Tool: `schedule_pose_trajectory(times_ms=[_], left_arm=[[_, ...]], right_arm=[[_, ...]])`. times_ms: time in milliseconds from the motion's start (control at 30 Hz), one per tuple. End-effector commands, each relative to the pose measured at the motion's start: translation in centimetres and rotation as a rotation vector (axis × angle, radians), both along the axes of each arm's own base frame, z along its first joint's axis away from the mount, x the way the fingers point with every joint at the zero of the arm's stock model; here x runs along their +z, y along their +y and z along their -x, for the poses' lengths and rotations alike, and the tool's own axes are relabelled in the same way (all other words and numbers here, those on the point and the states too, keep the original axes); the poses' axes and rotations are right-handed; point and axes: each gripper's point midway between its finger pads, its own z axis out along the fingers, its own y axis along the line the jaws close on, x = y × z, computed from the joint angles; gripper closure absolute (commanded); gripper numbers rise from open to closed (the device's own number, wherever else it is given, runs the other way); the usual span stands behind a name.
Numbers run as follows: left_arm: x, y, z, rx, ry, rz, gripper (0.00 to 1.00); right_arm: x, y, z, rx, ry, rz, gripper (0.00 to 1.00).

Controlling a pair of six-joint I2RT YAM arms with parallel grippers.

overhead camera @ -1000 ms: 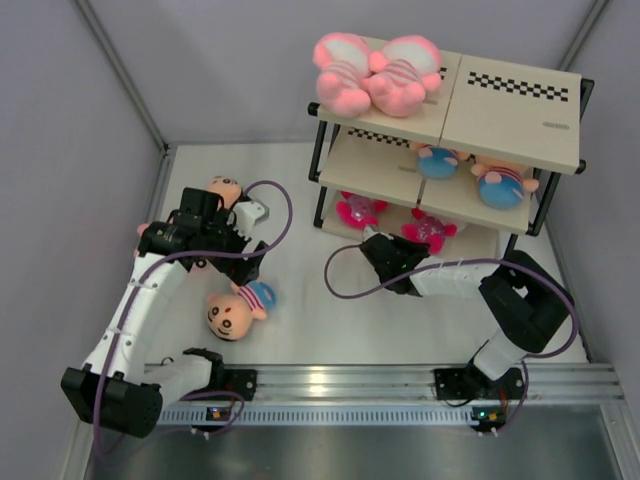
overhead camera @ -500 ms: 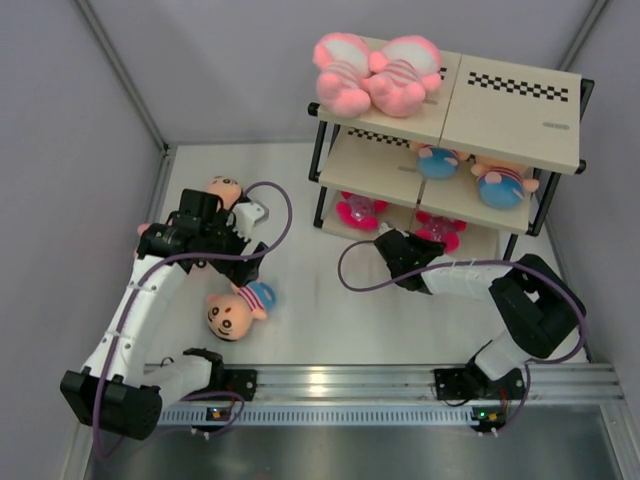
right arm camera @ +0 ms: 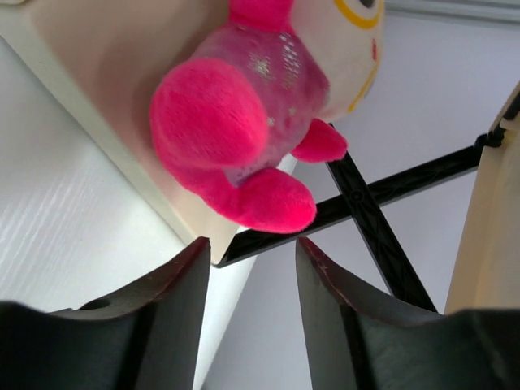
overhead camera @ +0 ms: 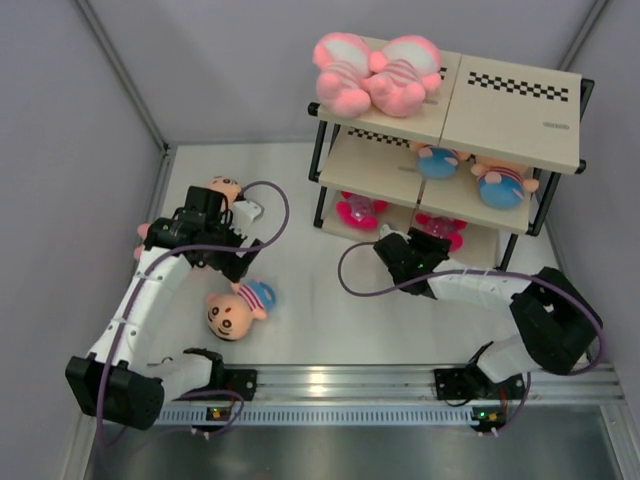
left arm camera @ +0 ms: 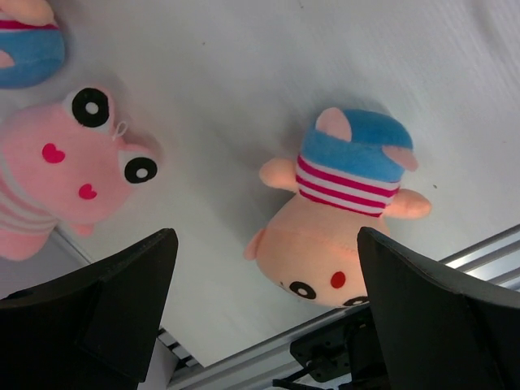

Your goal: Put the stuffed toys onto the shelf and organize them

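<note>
The shelf (overhead camera: pixel 500 100) stands at the back right. Two pink toys (overhead camera: pixel 375 72) lie on its top board, two tan-headed blue ones (overhead camera: pixel 503 185) on the middle board, two magenta ones (overhead camera: pixel 360 210) on the bottom board. My right gripper (overhead camera: pixel 408 245) is open and empty, just below a magenta toy (right arm camera: pixel 252 106) at the bottom board's corner. My left gripper (overhead camera: pixel 237 262) is open and empty above a tan-headed toy (overhead camera: pixel 237 308) on the table, which also shows in the left wrist view (left arm camera: pixel 337 219). A pink toy (left arm camera: pixel 61 166) lies beside it.
Another tan-headed toy (overhead camera: pixel 222 188) lies by the left arm, its blue body in the left wrist view (left arm camera: pixel 24 49). Grey walls close the left and back sides. An aluminium rail (overhead camera: pixel 340 385) runs along the near edge. The shelf's black cross-brace (right arm camera: pixel 382 219) is near my right fingers.
My right arm has reached further right toward the shelf's bottom tier. My left gripper has turned slightly. The toys on the table have not moved.
</note>
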Motion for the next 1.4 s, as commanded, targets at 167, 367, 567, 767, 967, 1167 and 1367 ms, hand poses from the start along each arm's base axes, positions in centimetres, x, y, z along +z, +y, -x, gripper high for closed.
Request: schedule_pose_trajectory(times_ms=[167, 367, 567, 767, 967, 1167, 1367], left_arm=[[-2.3, 0.0, 2.0, -0.149, 0.107, -0.015, 0.01], [-5.8, -1.3, 7.0, -0.376, 0.293, -0.02, 0.01], [-9.6, -0.2, 9.0, -0.403, 0.447, -0.11, 0.13], [-11.3, -0.3, 8.1, -0.337, 0.462, -0.119, 0.95], [-10.1, -1.5, 6.6, -0.302, 0.39, -0.066, 1.0], [-1.1, -8.3, 6.8, -0.62, 0.112, 0.302, 1.0], [4.2, -12.4, 9.2, -0.85, -0.009, 0.491, 1.0]], right_arm=[[5.7, 2.3, 1.2, 0.038, -0.126, -0.158, 0.42], [7.7, 4.4, 1.8, 0.11, -0.146, -0.271, 0.37], [9.8, 7.2, 2.5, 0.212, -0.162, -0.438, 0.26], [11.3, 11.7, 3.8, 0.381, -0.136, -0.659, 0.14], [13.2, 16.5, 6.3, 0.598, -0.062, -0.828, 0.01], [18.3, 21.4, 12.8, 1.072, 0.045, -1.086, 0.01], [22.0, 22.9, 18.8, 1.457, 0.167, -1.099, 0.01]])
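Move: The near striped toy lies about 9 cm back from the left hand, level sideways and some 12 cm below. At that same depth, the pink toy lies 6 cm ahead and 18 cm left, and the far striped toy 20 cm ahead and 6 cm left. From the right hand, the near striped toy is roughly 46 cm left, 15 cm back and 5 cm lower; the shelved magenta toy sits 8 cm ahead, 2 cm right, 2 cm lower. Bring the left gripper down about 11 cm and back onto the near striped toy, tipping the fingers steeper, pinch its peach body beside the stripes, then lift and swing right, turning clockwise. Meanwhile draw the right hand up and away from the shelved magenta toy, then some 20 cm left and back towards the striped toy, rolling its left side up, turning counter-clockwise and opening fully. ##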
